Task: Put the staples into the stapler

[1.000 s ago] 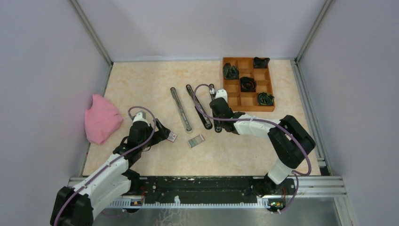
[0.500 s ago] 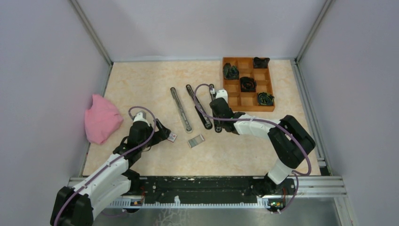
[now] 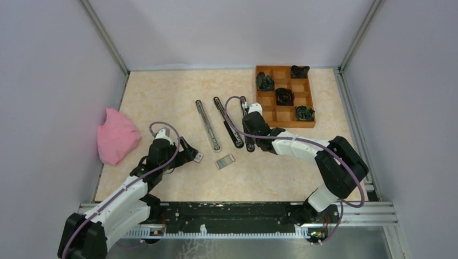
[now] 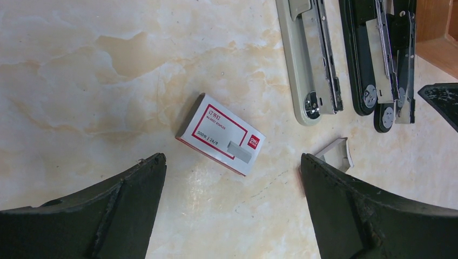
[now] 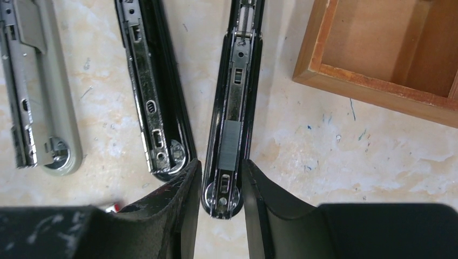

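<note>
Three staplers lie opened flat side by side. In the right wrist view the rightmost black stapler (image 5: 238,81) has a short grey strip of staples (image 5: 231,144) lying in its channel. My right gripper (image 5: 220,163) is open a little, both fingers hovering above that stapler's rounded near end, with nothing held. From above, the right gripper (image 3: 249,141) sits over this stapler (image 3: 244,102). My left gripper (image 4: 231,159) stands wide open just short of the white-and-red staple box (image 4: 220,135), which lies flat on the table.
A grey stapler (image 3: 208,125) and a second black stapler (image 3: 227,121) lie left of the loaded one. The box's inner tray (image 3: 225,161) lies near the middle. A wooden compartment tray (image 3: 284,116) with dark clips stands back right. A pink cloth (image 3: 116,136) is at left.
The right gripper's jaws have spread apart slightly above the stapler's end, and its elbow has swung a little to the right. The left arm has barely moved.
</note>
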You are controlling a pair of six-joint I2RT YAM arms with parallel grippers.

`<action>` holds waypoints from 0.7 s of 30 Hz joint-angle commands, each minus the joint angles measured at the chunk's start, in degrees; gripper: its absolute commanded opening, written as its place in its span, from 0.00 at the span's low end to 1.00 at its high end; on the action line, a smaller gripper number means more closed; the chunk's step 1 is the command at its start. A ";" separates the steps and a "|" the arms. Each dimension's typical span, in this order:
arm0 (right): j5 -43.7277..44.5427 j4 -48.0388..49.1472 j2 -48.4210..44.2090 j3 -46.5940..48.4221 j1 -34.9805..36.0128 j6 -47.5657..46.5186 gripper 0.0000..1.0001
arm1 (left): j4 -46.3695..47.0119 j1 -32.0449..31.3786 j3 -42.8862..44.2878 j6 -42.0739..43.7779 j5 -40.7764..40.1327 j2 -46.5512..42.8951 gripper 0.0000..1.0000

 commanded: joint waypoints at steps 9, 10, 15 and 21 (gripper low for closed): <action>-4.97 -8.14 -5.13 5.28 7.41 -0.68 0.33 | -0.39 0.30 2.93 -0.05 6.56 3.95 0.99; -5.08 -8.39 -4.82 5.74 8.25 -0.52 0.33 | -0.60 0.26 3.17 -0.11 6.83 4.21 0.99; -6.40 -9.50 -2.58 7.27 11.25 0.31 0.31 | -0.59 0.28 3.35 -1.32 8.13 5.17 0.99; -8.15 -9.52 1.00 9.14 13.99 0.60 0.28 | -0.12 0.29 3.56 -2.71 9.35 6.19 0.98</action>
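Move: The open staple tray I head for with my right hand lies about 7 cm back and 11 cm to its left, some 4 cm lower. The strip already loaded in the right-hand stapler is 2 cm ahead of that hand and just below. The middle black stapler's centre is 8 cm ahead and 9 cm left, the white staple box about 5 cm back and 22 cm left. From my left hand the tray is roughly 13 cm to the right, level with it. I draw my right hand back and up off the loaded stapler, then swing it left past the middle stapler's near end towards the staple tray, about 7 cm back and 7 cm left in all and 2 cm higher, turning some 15 degrees counter-clockwise with the fingers still slightly parted and empty. My left hand, wide open, eases about 2 cm to the right, sinking slightly. ##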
